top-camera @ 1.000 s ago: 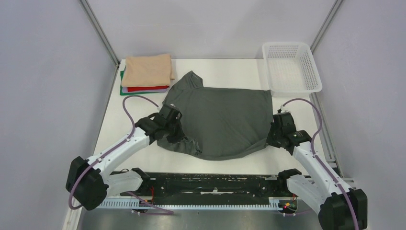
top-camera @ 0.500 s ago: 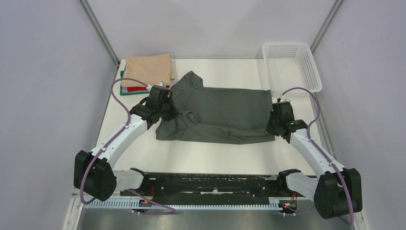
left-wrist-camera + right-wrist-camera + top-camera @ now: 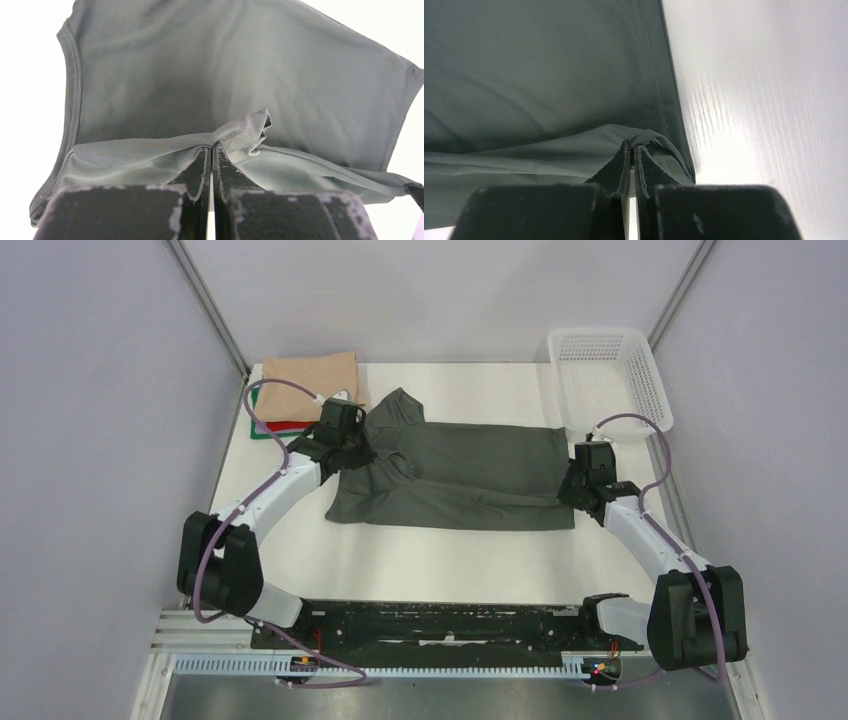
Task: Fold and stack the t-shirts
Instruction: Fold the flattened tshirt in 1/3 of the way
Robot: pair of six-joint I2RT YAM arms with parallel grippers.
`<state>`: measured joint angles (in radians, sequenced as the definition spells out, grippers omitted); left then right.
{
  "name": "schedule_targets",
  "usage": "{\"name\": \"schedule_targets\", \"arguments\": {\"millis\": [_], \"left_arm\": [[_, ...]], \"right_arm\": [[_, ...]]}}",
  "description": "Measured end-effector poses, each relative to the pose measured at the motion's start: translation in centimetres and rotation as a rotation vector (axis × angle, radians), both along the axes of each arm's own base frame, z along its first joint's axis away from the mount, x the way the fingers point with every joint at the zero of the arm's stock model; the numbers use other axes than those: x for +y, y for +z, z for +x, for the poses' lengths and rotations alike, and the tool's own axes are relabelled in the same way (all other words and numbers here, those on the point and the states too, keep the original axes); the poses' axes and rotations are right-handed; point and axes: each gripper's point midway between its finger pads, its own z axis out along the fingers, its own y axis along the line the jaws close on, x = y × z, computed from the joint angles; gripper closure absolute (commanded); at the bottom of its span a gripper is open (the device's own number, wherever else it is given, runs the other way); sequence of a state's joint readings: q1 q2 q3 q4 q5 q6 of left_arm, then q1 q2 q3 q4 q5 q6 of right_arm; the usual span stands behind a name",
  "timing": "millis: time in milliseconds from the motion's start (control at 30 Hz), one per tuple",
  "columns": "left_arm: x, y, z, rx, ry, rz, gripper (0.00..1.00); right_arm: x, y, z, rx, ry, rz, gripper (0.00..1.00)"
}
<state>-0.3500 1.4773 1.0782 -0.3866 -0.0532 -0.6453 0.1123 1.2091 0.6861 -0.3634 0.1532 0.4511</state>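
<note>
The dark charcoal-grey t-shirt point(image 3: 460, 475) lies spread on the white table, its near part being folded up to about the middle. My left gripper point(image 3: 362, 452) is shut on a bunched edge of the shirt point(image 3: 240, 132) at its left end. My right gripper point(image 3: 572, 490) is shut on a pinch of the shirt's hem point(image 3: 639, 136) at its right end. A stack of folded shirts sits at the back left: tan/peach point(image 3: 305, 380) on top, red point(image 3: 285, 426) and green point(image 3: 258, 430) edges below.
A white plastic lattice basket point(image 3: 608, 380) stands at the back right. Bare white table point(image 3: 440, 560) lies between the shirt and the arm bases. Grey walls close in the left and right sides.
Both grippers have carried the shirt's near edge away from the bases and up to about the middle, so the shirt now lies partly folded and narrower front to back.
</note>
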Motion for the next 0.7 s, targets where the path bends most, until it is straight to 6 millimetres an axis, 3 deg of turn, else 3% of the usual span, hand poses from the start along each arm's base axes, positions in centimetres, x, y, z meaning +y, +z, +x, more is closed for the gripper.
{"name": "schedule_targets", "arguments": {"millis": [133,167,233,267,333,400,433,467,500,600,700], "left_arm": [[0.0,-0.9,1.8,0.013,0.004,0.013,0.97],[0.2,-1.4,2.0,0.021,0.004,0.02,0.93],[0.4,-2.3,2.7,0.041,0.007,0.034,0.76],[0.5,-2.7,3.1,0.049,0.007,0.04,0.74],[0.7,-3.5,4.3,0.064,0.014,0.049,0.55],[0.8,-3.8,5.6,0.067,0.019,0.056,0.1],[0.9,-3.9,6.4,0.064,0.021,0.061,0.01],[1.0,-3.8,7.0,0.061,0.025,0.062,0.0],[1.1,-3.6,7.6,0.053,0.029,0.061,0.0],[1.3,-2.8,8.4,0.034,0.039,0.053,0.0],[1.4,-2.4,7.9,0.029,0.036,0.044,0.0]], "right_arm": [[0.1,0.4,1.5,-0.052,0.014,-0.001,0.91],[0.1,0.3,1.9,-0.06,0.021,-0.006,0.88],[0.1,-0.3,2.4,-0.058,0.028,-0.014,0.69],[0.0,-0.6,2.6,-0.051,0.029,-0.02,0.61],[-0.3,-1.3,2.9,-0.034,0.022,-0.037,0.49],[-0.7,-1.5,3.5,-0.033,0.01,-0.061,0.35],[-0.9,-1.3,3.8,-0.038,0.006,-0.072,0.19],[-1.0,-1.0,4.1,-0.048,0.004,-0.077,0.05],[-1.0,-0.4,4.5,-0.065,0.01,-0.082,0.02],[-0.5,1.3,5.2,-0.123,0.04,-0.069,0.02],[0.6,2.5,4.9,-0.174,0.096,-0.029,0.02]]}}
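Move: The left hand holds the near edge's left corner; its laying place on the shirt is about 5 cm ahead and 8 cm below. From this hand the far-left sleeve is some 12 cm ahead and 7 cm to the right, the stack 16 cm ahead and 14 cm left. The right hand's laying place is about 3 cm ahead, 2 cm left, 4 cm down; from it the shirt's far right corner is 17 cm ahead, straight out, the basket 27 cm ahead, 11 cm right. Still pinching the gathered edge, both hands carry it forward over the shirt, the left going about 8 cm and sinking some 4 cm on the way, the right going about 5 cm with only a slight dip. Both then spread their fingers from shut to wide while still travelling forward and let go of the cloth, the left easing up a little at the end and the right lifting about 4 cm from its dip with its fingers tipping some 10 degrees outward. ##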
